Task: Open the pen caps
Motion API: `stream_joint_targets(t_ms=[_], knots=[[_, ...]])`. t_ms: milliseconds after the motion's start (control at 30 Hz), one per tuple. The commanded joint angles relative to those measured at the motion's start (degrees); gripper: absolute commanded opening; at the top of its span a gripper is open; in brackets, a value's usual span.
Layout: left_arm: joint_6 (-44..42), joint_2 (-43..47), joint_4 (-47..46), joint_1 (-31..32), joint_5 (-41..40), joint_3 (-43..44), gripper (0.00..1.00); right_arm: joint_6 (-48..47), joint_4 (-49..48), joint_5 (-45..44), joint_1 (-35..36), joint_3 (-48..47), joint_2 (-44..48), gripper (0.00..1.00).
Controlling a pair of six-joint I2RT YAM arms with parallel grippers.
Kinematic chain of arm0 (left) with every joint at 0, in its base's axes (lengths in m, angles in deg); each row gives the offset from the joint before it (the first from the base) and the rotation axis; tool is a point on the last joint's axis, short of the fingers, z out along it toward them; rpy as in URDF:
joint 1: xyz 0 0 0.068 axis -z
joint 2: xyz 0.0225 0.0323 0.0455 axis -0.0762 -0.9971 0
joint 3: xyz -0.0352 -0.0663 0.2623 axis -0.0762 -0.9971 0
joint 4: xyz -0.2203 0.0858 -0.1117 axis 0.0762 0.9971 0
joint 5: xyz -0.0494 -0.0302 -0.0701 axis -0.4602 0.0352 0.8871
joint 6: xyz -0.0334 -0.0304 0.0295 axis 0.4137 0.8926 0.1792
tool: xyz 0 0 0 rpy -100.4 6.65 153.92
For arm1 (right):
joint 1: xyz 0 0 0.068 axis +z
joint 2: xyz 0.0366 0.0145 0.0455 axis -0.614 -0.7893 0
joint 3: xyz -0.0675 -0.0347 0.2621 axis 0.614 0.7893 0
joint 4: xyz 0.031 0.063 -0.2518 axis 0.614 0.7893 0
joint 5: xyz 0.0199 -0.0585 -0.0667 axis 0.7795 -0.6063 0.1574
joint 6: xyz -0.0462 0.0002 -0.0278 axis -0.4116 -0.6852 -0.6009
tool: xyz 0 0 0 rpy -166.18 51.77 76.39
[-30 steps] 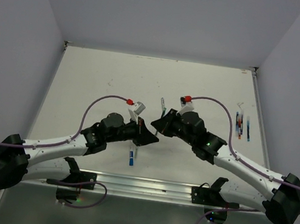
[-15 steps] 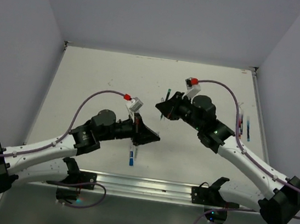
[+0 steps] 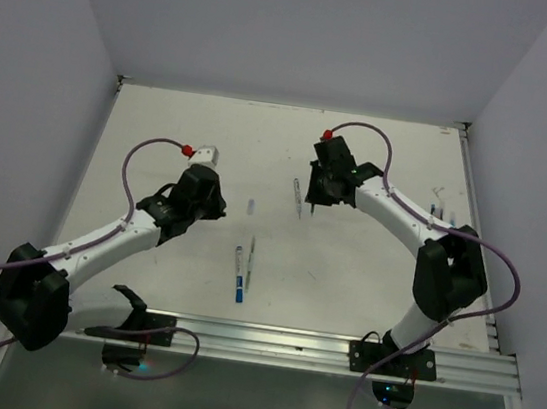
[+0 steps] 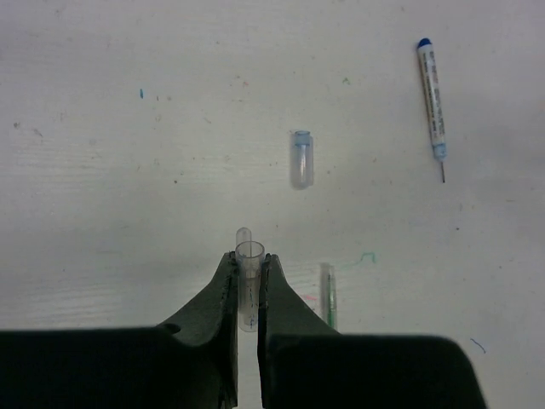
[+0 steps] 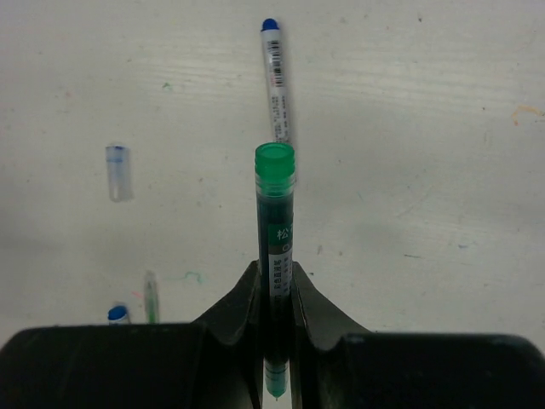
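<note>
My left gripper (image 4: 249, 260) is shut on a clear pen cap (image 4: 249, 285), held upright between the fingers above the table. My right gripper (image 5: 275, 271) is shut on a green pen (image 5: 275, 196); its green end points away and its bare tip shows below the fingers. In the top view the left gripper (image 3: 215, 207) sits left of centre and the right gripper (image 3: 320, 193) right of centre, well apart. A loose clear cap with a blue end (image 4: 301, 159) (image 3: 251, 206) lies on the table between them. A white pen with a blue end (image 5: 277, 81) (image 3: 297, 196) lies uncapped near the right gripper.
A blue pen (image 3: 237, 272) and a thin greenish pen (image 3: 250, 267) lie side by side toward the near edge. More pens (image 3: 436, 212) lie by the right edge, partly hidden behind the right arm. White walls close in the table on three sides.
The grippers, close together at the centre a second ago, have drawn apart. The left one went back left with the clear cap; the right one went far-right with the green pen.
</note>
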Motion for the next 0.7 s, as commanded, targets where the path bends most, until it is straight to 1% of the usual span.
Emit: stream_joint_targets(t_ms=[0, 100, 233, 367, 433, 667], knots=[[-3.0, -3.8, -3.4, -0.3, -4.4, 1.7, 0.00, -3.8, 2.4, 2.8, -3.4, -5.5, -3.3, 0.00], [-3.0, -10.7, -4.8, -0.5, -5.8, 2.9, 0.00, -5.9, 2.2, 5.1, -5.4, -7.8, -8.2, 0.00], [-3.1, -16.6, -7.1, -1.5, -5.7, 3.6, 0.00, -8.3, 1.7, 5.7, -6.3, -10.6, -12.8, 0.00], [-4.0, -19.7, -11.1, -2.1, -4.4, 3.4, 0.00, -9.7, 1.1, 5.7, -7.1, -12.6, -17.1, 0.00], [-4.5, -21.1, -12.4, -2.2, -4.6, 3.9, 0.00, -10.5, 0.3, 8.4, -7.2, -12.9, -18.1, 0.00], [-5.7, -25.5, -13.3, -3.3, -4.3, 7.3, 0.00, -10.6, -1.9, 8.6, -7.2, -13.3, -20.8, 0.00]])
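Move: Below the left hand, which holds a clear cap, another clear cap lies about 7 cm ahead, 5 cm right and 12 cm down; the green pen on the table is some 9 cm back and 6 cm right of the hand. The right hand holds the uncapped green-ended pen; the opened blue pen lies roughly 6 cm ahead of it, 2 cm left and 12 cm below, and the loose clear cap about 12 cm left and 2 cm ahead. Lowering both held pieces together, the left hand sinks about 9 cm while easing 4–5 cm forward, towards the loose clear cap, its wrist tilting some 10 degrees. The right hand comes down about 8 cm and 5 cm forward to the right side of the opened blue pen, fingers tipping a little further down. Both grips stay shut on cap and pen. ##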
